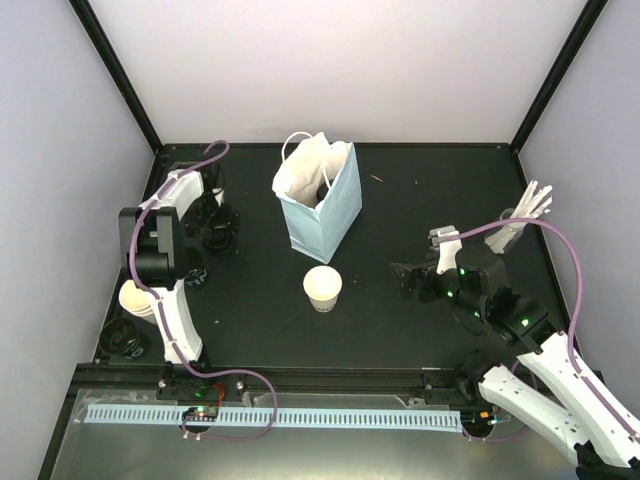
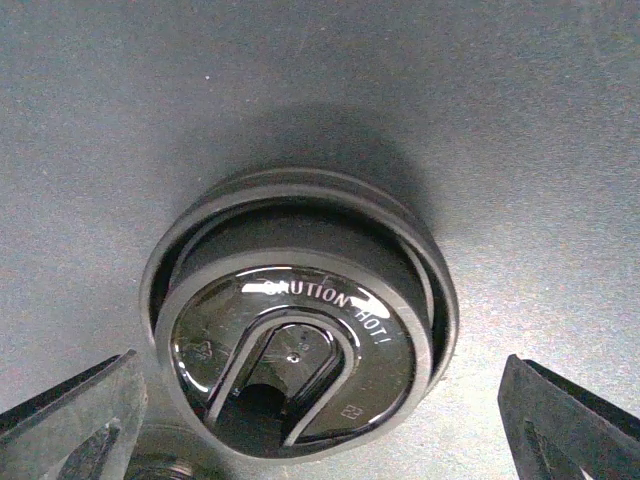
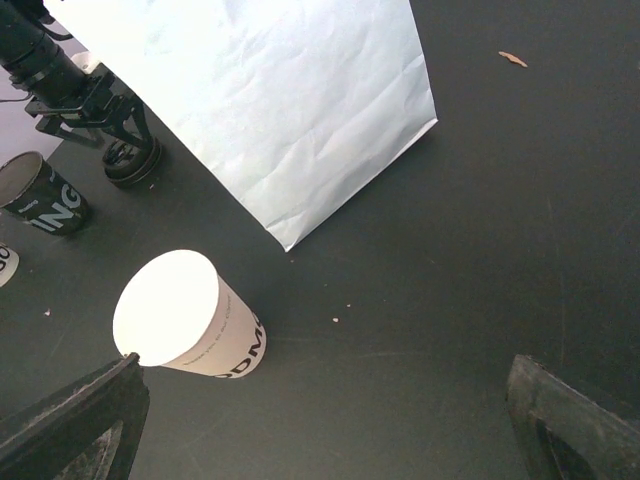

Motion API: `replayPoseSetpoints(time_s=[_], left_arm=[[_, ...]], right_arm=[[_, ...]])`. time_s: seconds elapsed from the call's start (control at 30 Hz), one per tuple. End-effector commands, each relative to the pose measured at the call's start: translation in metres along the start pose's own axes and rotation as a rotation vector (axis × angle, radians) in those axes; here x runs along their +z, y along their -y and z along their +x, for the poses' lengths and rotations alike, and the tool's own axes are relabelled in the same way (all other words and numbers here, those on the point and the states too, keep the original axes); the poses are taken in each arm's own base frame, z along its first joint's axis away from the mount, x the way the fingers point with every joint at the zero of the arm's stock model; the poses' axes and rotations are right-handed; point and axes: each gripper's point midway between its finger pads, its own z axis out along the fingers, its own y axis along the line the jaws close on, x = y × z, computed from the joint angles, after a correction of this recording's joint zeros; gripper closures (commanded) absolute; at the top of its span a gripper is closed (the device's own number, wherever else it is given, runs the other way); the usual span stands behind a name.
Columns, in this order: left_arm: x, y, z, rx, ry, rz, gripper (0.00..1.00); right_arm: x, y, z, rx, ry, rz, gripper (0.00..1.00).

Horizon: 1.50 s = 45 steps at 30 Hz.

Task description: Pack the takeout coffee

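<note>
A glossy black lid marked "CAUTION HOT!" lies askew on top of another black lid on the dark table. My left gripper hangs open just above it, a finger on either side and neither touching. From above, that gripper is at the back left. A lidless cream paper cup stands mid-table in front of the bag. In the right wrist view this cup sits to the left, just beyond my left fingertip. My right gripper is open and holds nothing; seen from above it is right of the cup.
A light-blue paper bag stands open at the back centre. At the left edge are another cream cup and a dark cup. A glass of white sticks stands at the right. A black printed cup shows beside the left arm.
</note>
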Motion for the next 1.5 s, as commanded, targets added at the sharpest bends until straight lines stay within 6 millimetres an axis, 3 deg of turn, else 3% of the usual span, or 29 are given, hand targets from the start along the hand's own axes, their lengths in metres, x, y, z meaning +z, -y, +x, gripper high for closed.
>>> replayPoseSetpoints(time_s=[0.0, 0.17, 0.47, 0.73, 1.1, 1.2, 1.47], left_arm=[[-0.001, -0.009, 0.001, -0.006, -0.028, -0.017, 0.02], [0.0, -0.012, 0.002, -0.018, -0.031, -0.016, 0.13], [0.005, -0.012, 0.005, -0.019, -0.05, -0.009, 0.12], [0.011, -0.011, 0.007, -0.021, -0.074, -0.003, 0.19], [0.015, -0.013, 0.009, -0.029, -0.087, -0.017, 0.2], [0.009, -0.015, 0.007, -0.036, -0.064, -0.028, 0.26], [-0.023, -0.008, 0.01, -0.032, 0.005, -0.026, 0.27]], right_arm=[[-0.002, -0.002, -0.005, -0.008, 0.026, -0.013, 0.0], [-0.002, -0.003, -0.005, -0.01, 0.028, -0.016, 0.0], [-0.001, -0.003, -0.005, -0.011, 0.025, -0.017, 0.0], [-0.001, -0.002, -0.005, -0.011, 0.024, -0.015, 0.0], [0.0, -0.003, -0.004, -0.013, 0.023, -0.018, 0.0], [0.0, -0.003, -0.003, -0.013, 0.021, -0.019, 0.0], [0.001, -0.002, -0.003, -0.012, 0.018, -0.017, 0.0]])
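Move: The top black lid of the small lid stack is almost straight under my left hand, about 1 cm back, 1 cm to the left and 2 cm below. The black cup stands some 7 cm farther back and 7 cm farther left than that lid. From this hand, the blue bag is about 28 cm right and 4 cm ahead, the white paper cup about 27 cm right and 16 cm back. From my right hand, the lid lies some 18 cm ahead, 46 cm left and 21 cm below. I centre my left hand over the top lid, fingers pointing down, easing about 1 cm left and 1 cm back while sinking some 1.5 cm around its rim. My wide-open fingers narrow in small steps to about three quarters open, until both pads pinch the sides of the lid and the grip firms up; then I start upward by half a centimetre or so. ##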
